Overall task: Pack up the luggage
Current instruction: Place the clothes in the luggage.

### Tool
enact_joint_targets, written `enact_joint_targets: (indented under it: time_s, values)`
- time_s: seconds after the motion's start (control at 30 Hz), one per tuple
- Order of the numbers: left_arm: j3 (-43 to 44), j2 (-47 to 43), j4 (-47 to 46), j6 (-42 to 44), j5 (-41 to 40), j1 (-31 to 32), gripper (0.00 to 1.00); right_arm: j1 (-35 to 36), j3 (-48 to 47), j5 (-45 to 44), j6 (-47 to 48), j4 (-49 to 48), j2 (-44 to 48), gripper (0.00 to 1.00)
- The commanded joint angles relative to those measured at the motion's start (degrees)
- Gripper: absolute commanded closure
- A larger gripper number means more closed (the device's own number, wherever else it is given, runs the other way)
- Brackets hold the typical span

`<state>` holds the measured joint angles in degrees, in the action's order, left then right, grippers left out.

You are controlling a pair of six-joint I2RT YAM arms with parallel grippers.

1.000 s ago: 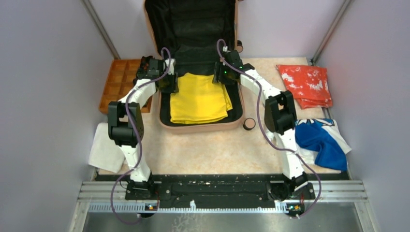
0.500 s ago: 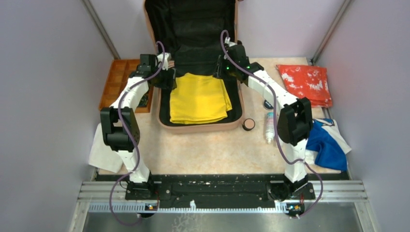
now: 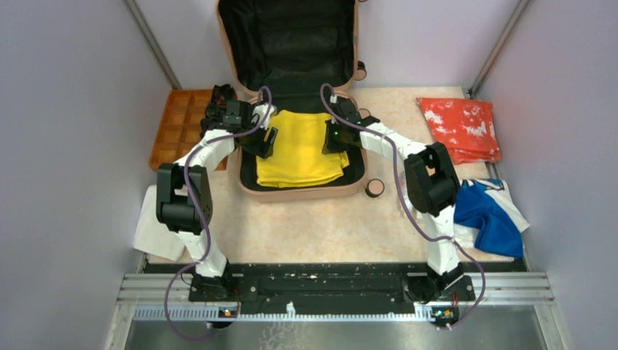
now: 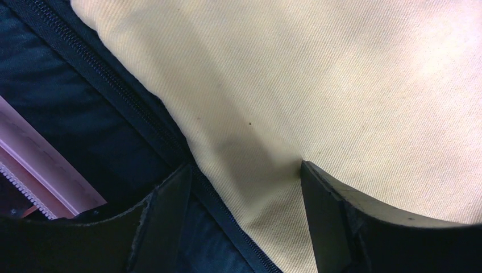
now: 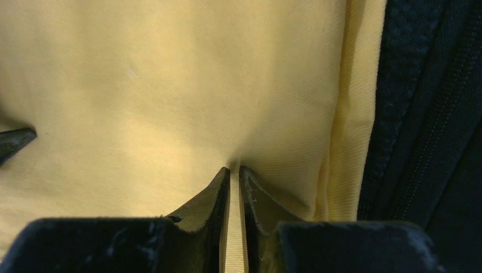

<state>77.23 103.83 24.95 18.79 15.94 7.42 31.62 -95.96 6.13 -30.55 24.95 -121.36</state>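
The luggage (image 3: 302, 191) lies open on the table, its black-lined lid (image 3: 291, 36) standing up at the back. A folded yellow cloth (image 3: 302, 153) lies flat in its lower half. My left gripper (image 3: 266, 142) is open over the cloth's left edge. In the left wrist view, the left gripper (image 4: 245, 166) straddles the cloth (image 4: 318, 74) and the zip of the black lining (image 4: 74, 119). My right gripper (image 3: 331, 138) is down on the cloth's right part. In the right wrist view, the right gripper (image 5: 234, 169) is nearly shut, its tips on the cloth (image 5: 170, 85).
An orange compartmented tray (image 3: 175, 127) stands left of the suitcase. A white cloth (image 3: 157, 230) lies at the near left. At the right lie a red patterned cloth (image 3: 463, 127) and a blue-and-white garment (image 3: 484, 211). A small round pot (image 3: 374, 188) sits by the suitcase's near right corner.
The left gripper has opened and shifted onto the cloth's left edge. The right gripper has pulled back from the suitcase's far end, come down on the cloth and nearly closed.
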Motion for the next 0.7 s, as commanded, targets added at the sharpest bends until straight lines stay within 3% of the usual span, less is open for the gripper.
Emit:
enact_joint_targets:
  time_s: [0.0,0.17,0.23,0.3,0.47,0.67]
  values:
    - [-1.8,0.4,2.9,0.8,-3.5,-0.4,0.23,-0.3,-2.8,-2.6,-0.2,2.1,1.3,0.86]
    - [5.5,-2.9,7.8,-0.4,-1.5,-0.4,0.16,-1.7,-7.5,-0.2,0.6,3.1,9.0,0.63]
    - [10.3,-4.0,11.0,-1.5,-0.4,-0.5,0.03,-4.2,-8.2,0.2,0.3,3.5,12.9,0.45]
    - [14.2,-5.2,12.6,-3.4,-0.7,-0.7,0.02,-8.1,-6.2,0.0,-0.8,2.4,17.6,0.31]
    - [17.0,-6.7,11.6,-5.6,2.6,-1.5,0.01,-22.1,-0.6,-8.0,-1.8,2.6,22.6,0.22]
    - [19.0,-4.0,13.1,-5.4,4.0,-1.2,0.02,-25.2,-5.0,-33.7,5.8,7.2,13.8,0.16]
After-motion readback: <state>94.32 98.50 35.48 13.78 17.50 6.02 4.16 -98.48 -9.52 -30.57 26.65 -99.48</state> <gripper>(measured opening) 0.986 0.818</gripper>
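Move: The red clothes lie some 37 cm to the right hand's right, about 5 cm farther out and 3 cm lower. Directly at its nearly shut fingertips is the packed yellow pile, its middle about 8 cm to the left and level with them; the pink-topped jar sits some 12 cm right and 10 cm back. From the left hand, at the pile's left edge, the red clothes are roughly 54 cm right and 5 cm ahead. The right fingertips come off the yellow clothes, opening wide as the hand lifts about 20 cm and then sweeps nearly 30 cm right and some 8 cm forward, out of the luggage towards the red clothes, turning clockwise and tilting up. The left hand also lifts free, rising some 13 cm over the pile's left edge, its fingers spreading fully. ##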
